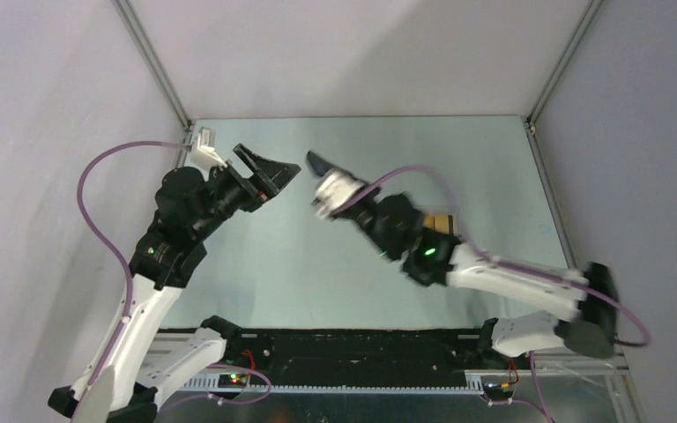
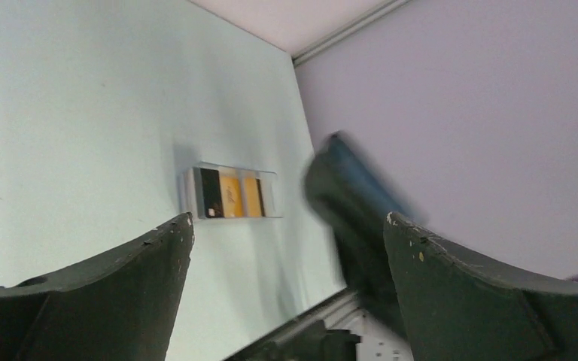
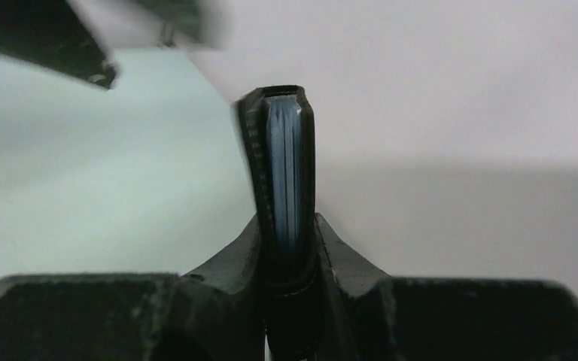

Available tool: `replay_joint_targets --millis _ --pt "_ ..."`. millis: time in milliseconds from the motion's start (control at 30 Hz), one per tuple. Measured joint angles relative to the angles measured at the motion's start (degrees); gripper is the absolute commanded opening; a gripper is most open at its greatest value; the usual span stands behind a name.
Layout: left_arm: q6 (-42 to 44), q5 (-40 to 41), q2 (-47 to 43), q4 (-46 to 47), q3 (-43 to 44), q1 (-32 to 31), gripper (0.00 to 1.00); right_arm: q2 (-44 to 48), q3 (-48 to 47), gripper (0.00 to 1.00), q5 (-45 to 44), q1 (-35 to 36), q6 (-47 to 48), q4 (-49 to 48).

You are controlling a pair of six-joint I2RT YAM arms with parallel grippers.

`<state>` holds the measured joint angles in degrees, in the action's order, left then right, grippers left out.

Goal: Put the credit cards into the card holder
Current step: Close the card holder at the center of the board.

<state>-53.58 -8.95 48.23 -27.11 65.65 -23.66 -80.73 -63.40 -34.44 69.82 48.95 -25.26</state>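
The black card holder [image 3: 286, 158], folded with its blue lining showing edge-on, stands upright between the fingers of my right gripper [image 3: 287, 219], which is shut on it. From above, the card holder [image 1: 319, 161] hangs over the middle of the table in my right gripper [image 1: 326, 174]. My left gripper [image 1: 269, 172] faces it from the left, apart from it and open with nothing between its fingers. In the left wrist view the left gripper [image 2: 287, 218] frames the blurred card holder [image 2: 354, 203]. The credit cards [image 2: 229, 193], orange-yellow and one dark, lie beyond on the table. From above, the credit cards [image 1: 441, 220] are partly hidden by my right arm.
The cards rest in a pale translucent tray [image 2: 269, 194] near the right side of the pale green table [image 1: 317, 282]. Purple walls and metal frame posts [image 1: 154, 62] close in the back and sides. A black rail [image 1: 361, 352] runs along the near edge.
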Motion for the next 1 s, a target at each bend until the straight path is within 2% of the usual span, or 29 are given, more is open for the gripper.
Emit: replay_joint_targets --millis 33,100,200,333,400,500,600,667,733,900,1000 --pt "1.9 0.4 -0.4 0.1 0.1 0.0 1.0 4.5 -1.4 0.0 6.3 -3.1 -7.9 8.0" --pt "5.2 1.1 -1.1 0.2 0.1 0.0 1.0 11.1 -3.2 0.0 16.5 -10.3 -19.8 16.6" --pt "8.8 -0.3 -1.6 2.2 -0.5 0.0 1.0 19.0 -5.0 0.0 33.1 -24.7 -37.3 25.0" --pt "10.8 -8.0 0.1 9.3 -2.2 -0.1 0.98 20.7 -5.4 0.0 55.5 -36.0 -54.9 28.6" --pt "10.5 -13.1 2.1 15.7 -3.4 -0.2 0.95 19.0 -5.3 0.0 66.1 -38.6 -62.4 28.4" --pt "9.5 -19.9 5.8 23.9 -4.9 -0.7 0.92 14.7 -3.8 0.0 76.9 -40.2 -71.8 26.2" --pt "8.7 -24.9 10.4 28.3 -4.9 -1.8 0.88 11.5 -0.3 0.0 84.4 -41.2 -81.3 21.1" --pt "8.5 -27.5 12.6 30.2 -4.7 -3.1 0.8 9.9 1.2 0.0 88.0 -41.7 -87.2 17.1" --pt "8.3 -29.7 14.3 31.7 -4.2 -4.2 0.77 8.9 1.9 0.0 90.3 -42.3 -92.1 13.1" --pt "7.2 -32.0 16.3 34.1 -4.1 -5.1 0.76 8.7 2.3 0.0 93.0 -43.2 -98.6 5.8" --pt "6.3 -31.5 16.9 35.0 -4.3 -5.1 0.76 8.7 2.3 0.0 93.4 -43.4 -99.9 4.6"
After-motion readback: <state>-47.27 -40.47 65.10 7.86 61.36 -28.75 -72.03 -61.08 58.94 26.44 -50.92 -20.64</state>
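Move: The card holder, pinched in the right hand, stands about 6 cm right of the open left hand and 4 cm ahead, almost at its height. From the right hand point its middle lies some 2 cm ahead and 2 cm left, level in height. The clear card box lies on the board about 31 cm right of the left hand, roughly level with it fore-and-aft and some 36 cm below. Right hand carries the still-pinched holder right, then back, twisting some 100 degrees; left follows 11 cm right. ##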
